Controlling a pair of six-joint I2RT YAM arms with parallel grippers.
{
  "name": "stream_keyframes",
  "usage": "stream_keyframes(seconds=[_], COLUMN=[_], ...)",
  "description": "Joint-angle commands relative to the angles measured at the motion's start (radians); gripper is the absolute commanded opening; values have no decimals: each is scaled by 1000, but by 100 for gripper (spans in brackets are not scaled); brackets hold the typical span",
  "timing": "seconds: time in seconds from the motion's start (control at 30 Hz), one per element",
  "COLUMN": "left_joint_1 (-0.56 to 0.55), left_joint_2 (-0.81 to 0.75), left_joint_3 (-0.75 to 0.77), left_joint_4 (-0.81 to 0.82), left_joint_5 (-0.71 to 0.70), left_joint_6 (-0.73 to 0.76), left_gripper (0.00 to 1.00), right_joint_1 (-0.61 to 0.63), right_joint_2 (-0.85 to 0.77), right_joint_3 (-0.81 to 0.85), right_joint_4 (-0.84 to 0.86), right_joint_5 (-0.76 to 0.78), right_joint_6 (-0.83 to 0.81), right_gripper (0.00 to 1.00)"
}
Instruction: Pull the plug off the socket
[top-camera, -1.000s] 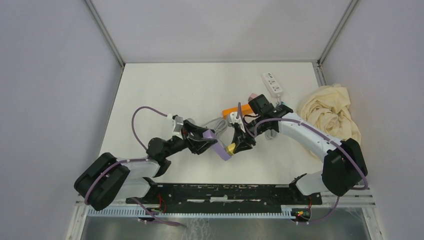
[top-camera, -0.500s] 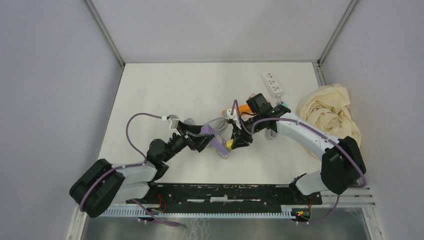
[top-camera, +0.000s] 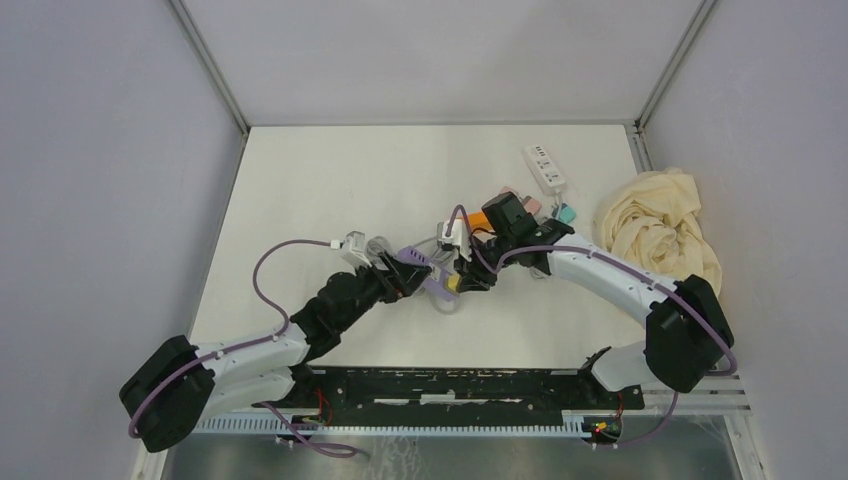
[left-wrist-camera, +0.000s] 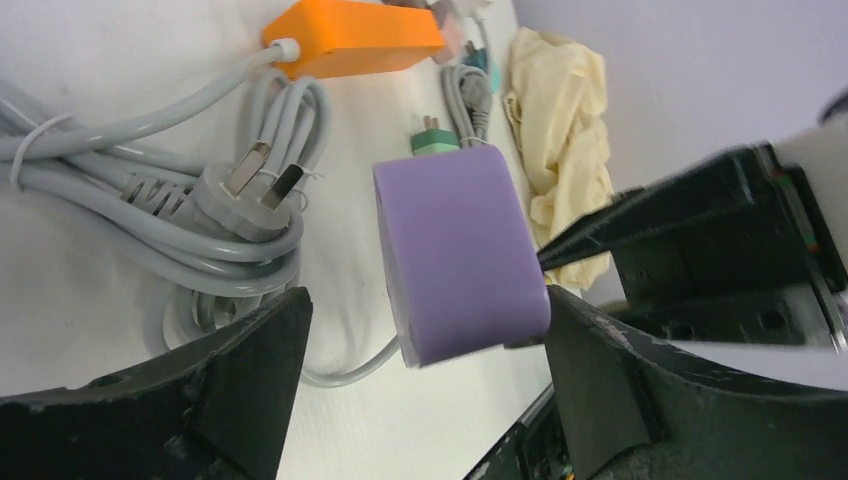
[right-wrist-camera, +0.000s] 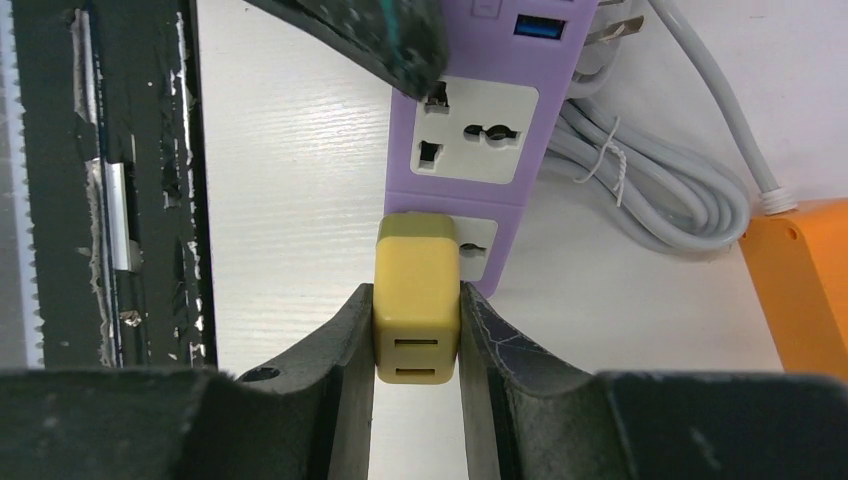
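A purple power strip is held up above mid-table, also in the left wrist view and the right wrist view. A yellow plug sits against the strip's end socket; its prongs are hidden. It also shows in the top view. My right gripper is shut on the plug, one finger on each side. My left gripper is open with the strip's end between its wide jaws, a clear gap on the left side.
A coiled grey cable with a loose grey plug lies beside the strip. An orange power strip is behind it. A white power strip and a cream cloth are at the back right.
The right gripper, the purple strip and the yellow plug have shifted toward the back of the table. The left arm has stretched out further.
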Motion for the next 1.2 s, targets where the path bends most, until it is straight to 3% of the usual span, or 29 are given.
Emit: stream_keyframes(seconds=[0.0, 0.13, 0.33, 0.5, 0.7, 0.8, 0.9, 1.0, 1.17], left_joint_1=[-49, -60, -61, -60, -48, -45, -45, -44, -46], left_joint_2=[46, 106, 188, 186, 147, 160, 168, 163, 151], left_joint_3=[151, 238, 255, 210, 114, 116, 117, 148, 211], left_joint_4=[-280, -394, -296, -150, 67, 76, 54, -66, -254], left_joint_5=[-211, -278, -197, -133, -39, -28, -80, -158, -212], left_joint_6=[-193, -240, -242, -198, -117, -137, -195, -244, -251], left_gripper=[87, 63, 5, 3, 3, 3, 3, 3, 3], right_joint_1=[36, 75, 114, 82, -13, -8, 30, 64, 70], right_joint_2=[-30, -16, 27, 86, 73, 62, 20, -10, 21], right_joint_3=[3, 10, 36, 111, 97, 72, 17, -13, 12], right_joint_4=[111, 111, 108, 16, -48, 19, 135, 233, 202], right_joint_5=[80, 130, 188, 160, -141, -87, 68, 180, 222], right_joint_6=[5, 1, 49, 42, -23, 40, 112, 177, 171], right_gripper=[6, 5, 2, 1, 1, 1, 0, 0, 0])
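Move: The purple strip hangs off the yellow plug that the right hand holds. Its middle is about 1 cm ahead of the left hand, 3 cm to its right and 2 cm lower; the plug is about 2 cm back and 6 cm right. The grey cord coil is 4 cm ahead, 2 cm right, and the orange strip 10 cm ahead, 11 cm right, both some 8 cm below. From the right hand, the purple strip's middle is 5 cm left and 1 cm ahead. Downward and forward, some 3 cm each, the left hand slides over the purple strip's free end, tipping down about 15 degrees, and shuts its open fingers on it; it then eases back and up about 1 cm and partly returns. The right hand keeps its pinch on the yellow plug, dips some 2 cm, comes back up 1 cm and dips slightly again, rocking several degrees and edging left. ##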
